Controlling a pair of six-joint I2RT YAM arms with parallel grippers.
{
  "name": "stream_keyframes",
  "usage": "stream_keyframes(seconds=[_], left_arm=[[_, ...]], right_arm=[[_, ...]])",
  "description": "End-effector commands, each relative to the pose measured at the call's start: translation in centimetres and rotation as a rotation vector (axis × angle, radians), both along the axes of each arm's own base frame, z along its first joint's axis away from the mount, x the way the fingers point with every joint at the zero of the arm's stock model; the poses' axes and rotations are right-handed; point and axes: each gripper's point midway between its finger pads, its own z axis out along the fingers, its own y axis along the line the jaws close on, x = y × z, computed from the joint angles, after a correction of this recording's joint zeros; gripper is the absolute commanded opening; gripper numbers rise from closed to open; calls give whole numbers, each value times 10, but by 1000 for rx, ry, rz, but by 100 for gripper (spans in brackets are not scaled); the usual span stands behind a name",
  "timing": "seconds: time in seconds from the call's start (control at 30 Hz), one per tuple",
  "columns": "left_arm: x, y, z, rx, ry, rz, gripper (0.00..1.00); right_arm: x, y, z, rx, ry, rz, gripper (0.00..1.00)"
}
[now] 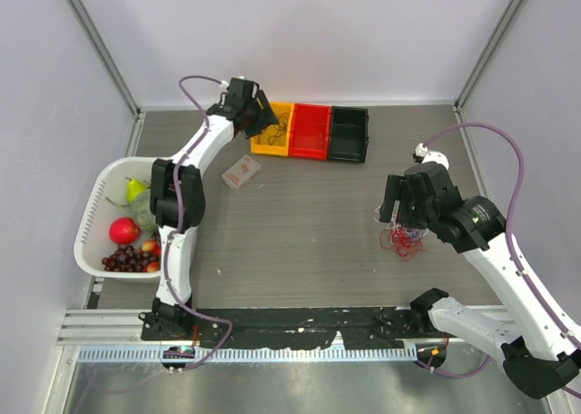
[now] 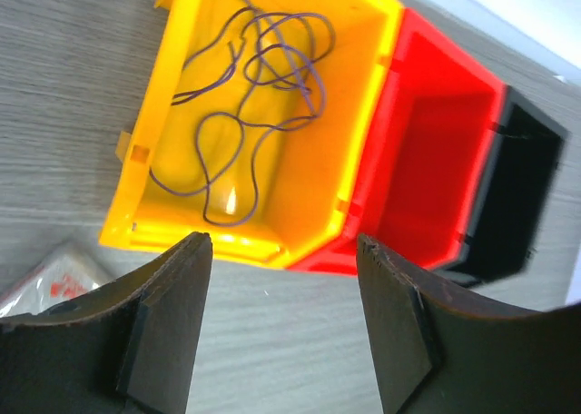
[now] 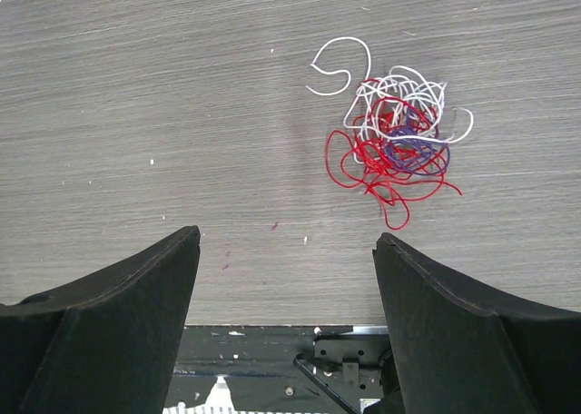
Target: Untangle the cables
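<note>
A tangle of cables (image 3: 395,142) lies on the table: red loops (image 3: 381,173), white loops (image 3: 404,92) and a dark purple-black strand (image 3: 418,155) wound together. In the top view the tangle (image 1: 402,241) sits just below my right gripper (image 1: 404,216). That gripper (image 3: 287,237) hangs open above the table, the tangle ahead and to its right, nothing between its fingers. One separate dark cable (image 2: 268,69) lies loosely looped inside the yellow bin (image 2: 150,151). My left gripper (image 2: 283,241) is open and empty, hovering just in front of that bin (image 1: 272,128).
A red bin (image 1: 310,131) and a black bin (image 1: 349,134) stand in a row to the right of the yellow one. A small white-and-red packet (image 1: 241,171) lies near them. A white basket (image 1: 95,214) of fruit sits at the left edge.
</note>
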Motion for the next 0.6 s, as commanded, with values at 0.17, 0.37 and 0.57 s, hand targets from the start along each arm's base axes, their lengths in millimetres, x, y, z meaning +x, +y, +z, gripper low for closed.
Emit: stream_keyframes(seconds=[0.17,0.37,0.57], left_arm=[[-73,-14,143,109,-231,-135,66],[-143,-30,177,302,-312,-213,65],[-201,-15,186,224,-291,-197,73]], right_arm=[[3,13,-33,8,73,41,83],[1,29,-54,91,102,61,83],[9,35,-67,117,105,25,84]])
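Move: The left hand is empty above the near side of the yellow bin, whose middle is about 5 cm ahead, 3 cm left and 10 cm below. The red bin is 5 cm ahead and 9 cm right; the card lies 8 cm back and 10 cm left. The tangled cables it turns back towards are some 29 cm back, 33 cm right and 12 cm down. From the right hand, the tangle lies about 7 cm ahead, 8 cm right and 23 cm below. Touching nothing, the left hand heads up and back from the yellow bin, about 18 cm each way, drifting right late on towards the tangle's side, fingers still open. Its wrist tips up about 20 degrees and turns clockwise. The open right hand sinks some 7 cm beside the tangle, drifting slightly left, its fingers tipping steeper. ##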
